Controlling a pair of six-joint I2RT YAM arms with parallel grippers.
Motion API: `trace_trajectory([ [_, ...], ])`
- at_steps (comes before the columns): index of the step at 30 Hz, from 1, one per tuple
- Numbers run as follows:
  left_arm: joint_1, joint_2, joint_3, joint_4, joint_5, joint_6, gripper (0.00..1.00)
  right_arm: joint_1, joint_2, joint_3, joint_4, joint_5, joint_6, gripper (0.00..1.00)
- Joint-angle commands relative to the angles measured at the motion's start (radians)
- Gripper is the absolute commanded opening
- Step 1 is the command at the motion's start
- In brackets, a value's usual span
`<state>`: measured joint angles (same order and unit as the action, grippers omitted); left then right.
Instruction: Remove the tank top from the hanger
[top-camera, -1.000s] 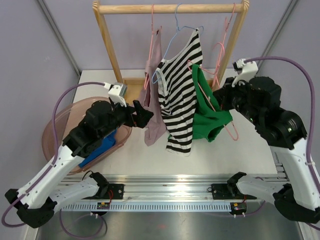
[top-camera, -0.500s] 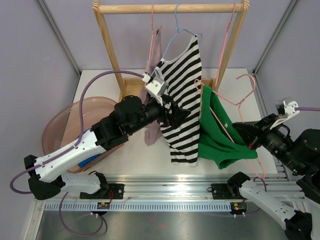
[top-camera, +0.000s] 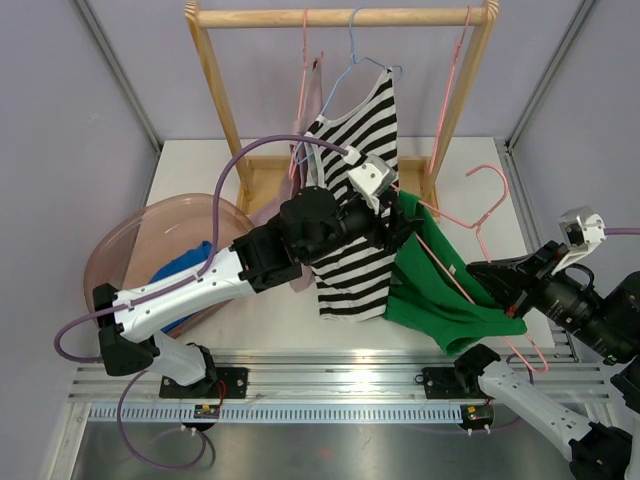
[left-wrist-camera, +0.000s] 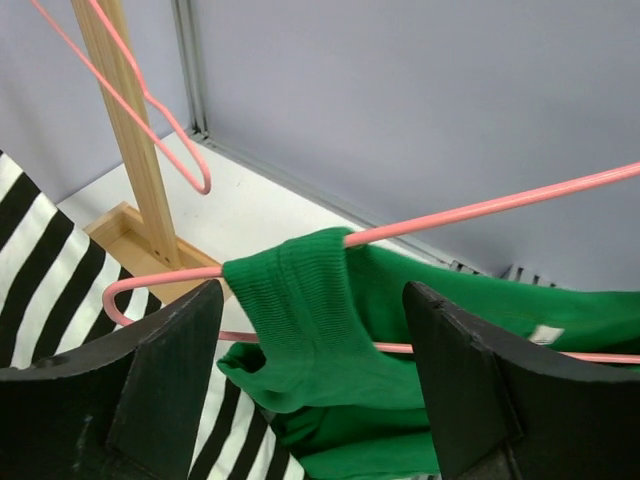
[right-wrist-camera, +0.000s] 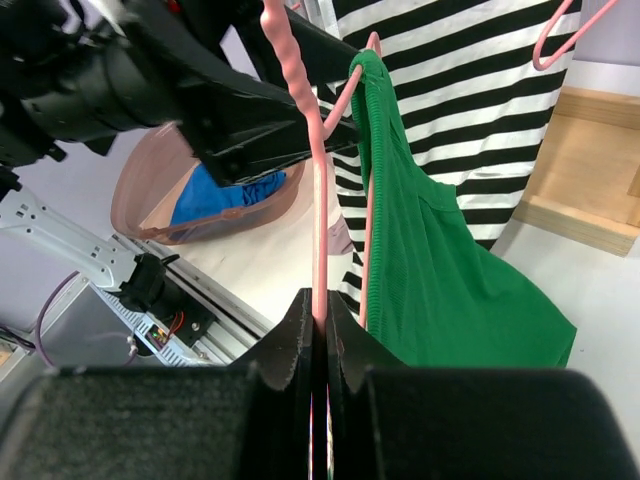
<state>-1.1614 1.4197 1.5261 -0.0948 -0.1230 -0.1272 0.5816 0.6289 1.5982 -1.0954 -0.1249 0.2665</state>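
The green tank top (top-camera: 440, 300) hangs on a pink hanger (top-camera: 480, 215), off the rack and low over the table's right side. My right gripper (top-camera: 482, 283) is shut on the hanger's wire (right-wrist-camera: 318, 200); the green cloth (right-wrist-camera: 430, 260) drapes just to the left of its fingers (right-wrist-camera: 290, 350). My left gripper (top-camera: 405, 222) reaches across the striped top to the hanger's upper end. In the left wrist view it (left-wrist-camera: 312, 330) stands open, with the green shoulder strap (left-wrist-camera: 310, 320) and the pink wire (left-wrist-camera: 480, 208) between the jaws, neither finger touching the cloth.
A wooden rack (top-camera: 215, 90) stands at the back, carrying a black-and-white striped top (top-camera: 360, 160) on a blue hanger, a mauve garment (top-camera: 310, 110) and a bare pink hanger (top-camera: 450, 90). A pink basin (top-camera: 130, 240) holding blue cloth (top-camera: 185, 265) sits at the left.
My right gripper has pulled the hanger with the green top off the rail, down and to the right. My left arm has swung right, past the striped top, to the green strap.
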Motion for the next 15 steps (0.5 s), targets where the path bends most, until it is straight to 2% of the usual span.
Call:
trace_trajectory([
  [1,-0.003,0.015,0.040,0.058,-0.046,0.023,0.70,0.000,-0.011,0.051,0.054,-0.013,-0.001,0.00],
  [4,-0.006,0.021,0.032,0.058,-0.070,0.029,0.55,0.000,-0.011,0.063,0.057,-0.009,-0.001,0.00],
  [5,-0.004,0.022,0.031,0.059,-0.078,0.029,0.41,0.000,-0.012,0.063,0.057,-0.010,-0.004,0.00],
  [7,-0.006,0.021,0.031,0.058,-0.104,0.035,0.31,0.000,-0.011,0.060,0.062,-0.010,-0.007,0.00],
  [8,-0.004,0.022,0.031,0.059,-0.118,0.037,0.19,0.000,-0.009,0.059,0.062,-0.013,-0.009,0.00],
  [11,-0.006,0.021,0.032,0.053,-0.197,0.040,0.09,0.000,-0.006,0.052,0.062,-0.016,-0.015,0.00],
  [12,-0.004,0.021,0.034,0.053,-0.219,0.040,0.00,0.000,-0.003,0.048,0.063,-0.016,-0.021,0.00],
  [15,-0.006,0.009,0.031,0.037,-0.358,0.025,0.00,0.000,-0.005,0.036,0.063,-0.009,-0.039,0.00],
])
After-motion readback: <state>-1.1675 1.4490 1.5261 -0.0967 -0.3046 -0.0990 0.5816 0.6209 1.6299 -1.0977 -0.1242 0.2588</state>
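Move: The green tank top's upper strap, wrapped over the pink hanger's far shoulder, sits almost between the left hand's open fingers: about 1 cm ahead, 1 cm to the right and 1 cm below. The hanger's tip is some 4 cm ahead and 1 cm left, level with the hand; the striped top hangs about 10 cm ahead, 6 cm left and 8 cm lower. From the right hand, which grips the hanger, the strap lies roughly 11 cm ahead, 13 cm left and 2 cm below. Sinking about 1.5 cm while easing forward, the left hand shuts its fingers on the green strap and pinches it at the hanger's shoulder. Then, the pinch made, it carries on forward towards the hanger's tip, nearly 3 cm in all, swinging some 10 degrees counter-clockwise. The right hand keeps its grip on the hanger, rises about 1 cm, then holds still. ##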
